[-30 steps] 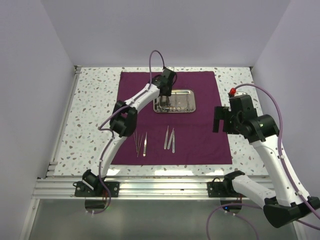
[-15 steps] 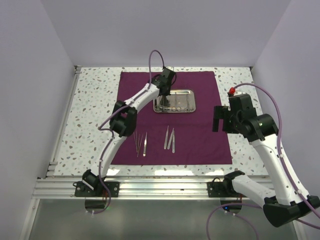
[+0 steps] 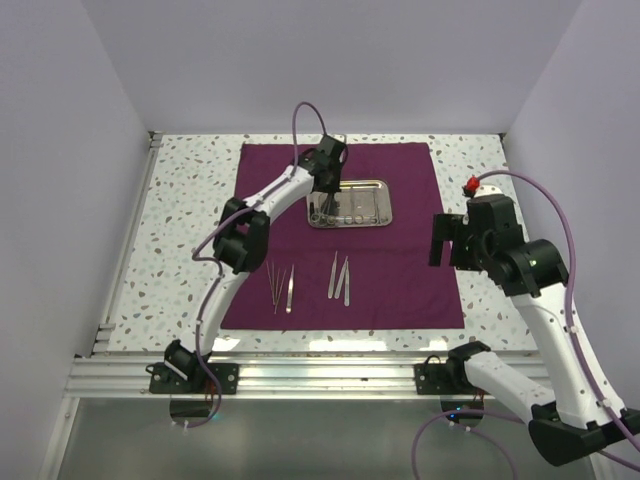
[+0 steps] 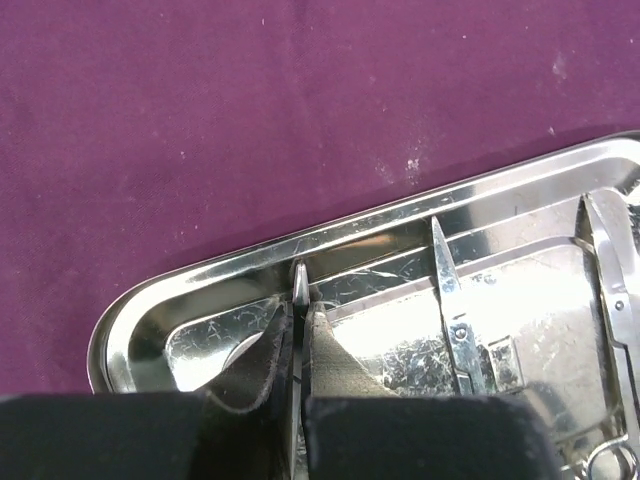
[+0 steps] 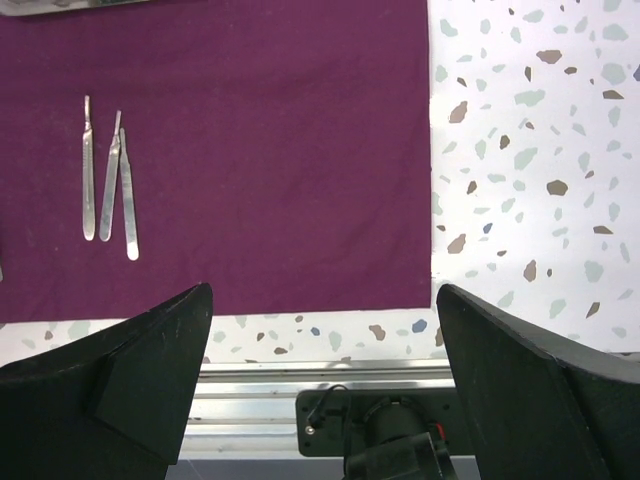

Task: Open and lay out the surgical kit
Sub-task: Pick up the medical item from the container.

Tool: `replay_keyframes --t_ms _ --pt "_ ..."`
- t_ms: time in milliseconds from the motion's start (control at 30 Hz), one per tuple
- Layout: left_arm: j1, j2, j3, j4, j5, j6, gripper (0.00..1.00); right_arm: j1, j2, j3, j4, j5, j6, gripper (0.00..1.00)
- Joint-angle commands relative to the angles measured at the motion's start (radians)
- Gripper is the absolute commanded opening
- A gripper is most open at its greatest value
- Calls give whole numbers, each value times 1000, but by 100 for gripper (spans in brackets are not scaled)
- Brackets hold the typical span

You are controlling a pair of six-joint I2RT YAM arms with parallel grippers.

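The dark purple cloth wrap (image 3: 400,270) lies spread flat on the table. The shiny steel tray (image 3: 388,215) sits at its far middle. My left gripper (image 3: 323,190) reaches down into the tray's left end. In the left wrist view it (image 4: 300,305) is shut on a thin silver instrument (image 4: 299,283), whose tip pokes out between the pads by the tray rim (image 4: 250,262). Scissors (image 4: 455,315) lie in the tray beside it. My right gripper (image 3: 437,240) hovers open over the cloth's right edge with nothing between its fingers (image 5: 322,288).
Two groups of thin silver instruments lie on the near half of the cloth, a left group (image 3: 281,287) and a right group (image 3: 340,277), the latter also in the right wrist view (image 5: 105,180). Speckled tabletop (image 5: 520,150) borders the cloth; an aluminium rail (image 3: 320,375) runs along the near edge.
My left gripper has closed on the thin instrument in the tray and shifted slightly left. The right arm has drifted a little to the right and toward the near edge.
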Motion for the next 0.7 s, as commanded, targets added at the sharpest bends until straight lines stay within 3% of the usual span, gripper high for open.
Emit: replay_keyframes --t_ms 0,133,433,533,667 --pt "11 -91 -17 -11 85 -45 0 -5 -34 25 33 -2 0 98" --pt "8 -180 -41 6 82 -82 0 -4 -56 17 38 -11 3 98" --pt "-50 -397 -250 47 -4 -148 0 -4 -97 7 50 -56 12 98" --pt "-116 -444 -290 24 -102 -233 0 -1 -105 13 45 -56 16 99" --pt "-291 -519 -423 53 -276 -390 0 5 -103 45 10 -48 27 98"
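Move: The left hand already holds the ring-handled scissors by the tip end, low in the left part of the tray, whose middle lies about 4 cm back and 5 cm to the right. The bare cloth beside the scalpels is roughly 27 cm back and 9 cm right; the scalpels are 27 cm back and 2 cm right, the tweezers 30 cm back and 13 cm left. From the right hand, that bare cloth lies about 6 cm ahead, 12 cm left and well below. Upward first, then ever more back and to the right, the left hand gathers speed and lifts the scissors about 13 cm out of the tray, drawing them some 9 cm back towards the bare cloth by the scalpels and 4 cm right. Its shut fingers keep their pinch while the wrist tilts roughly 10 degrees. The right hand, empty and wide open, eases up about 2 cm. ##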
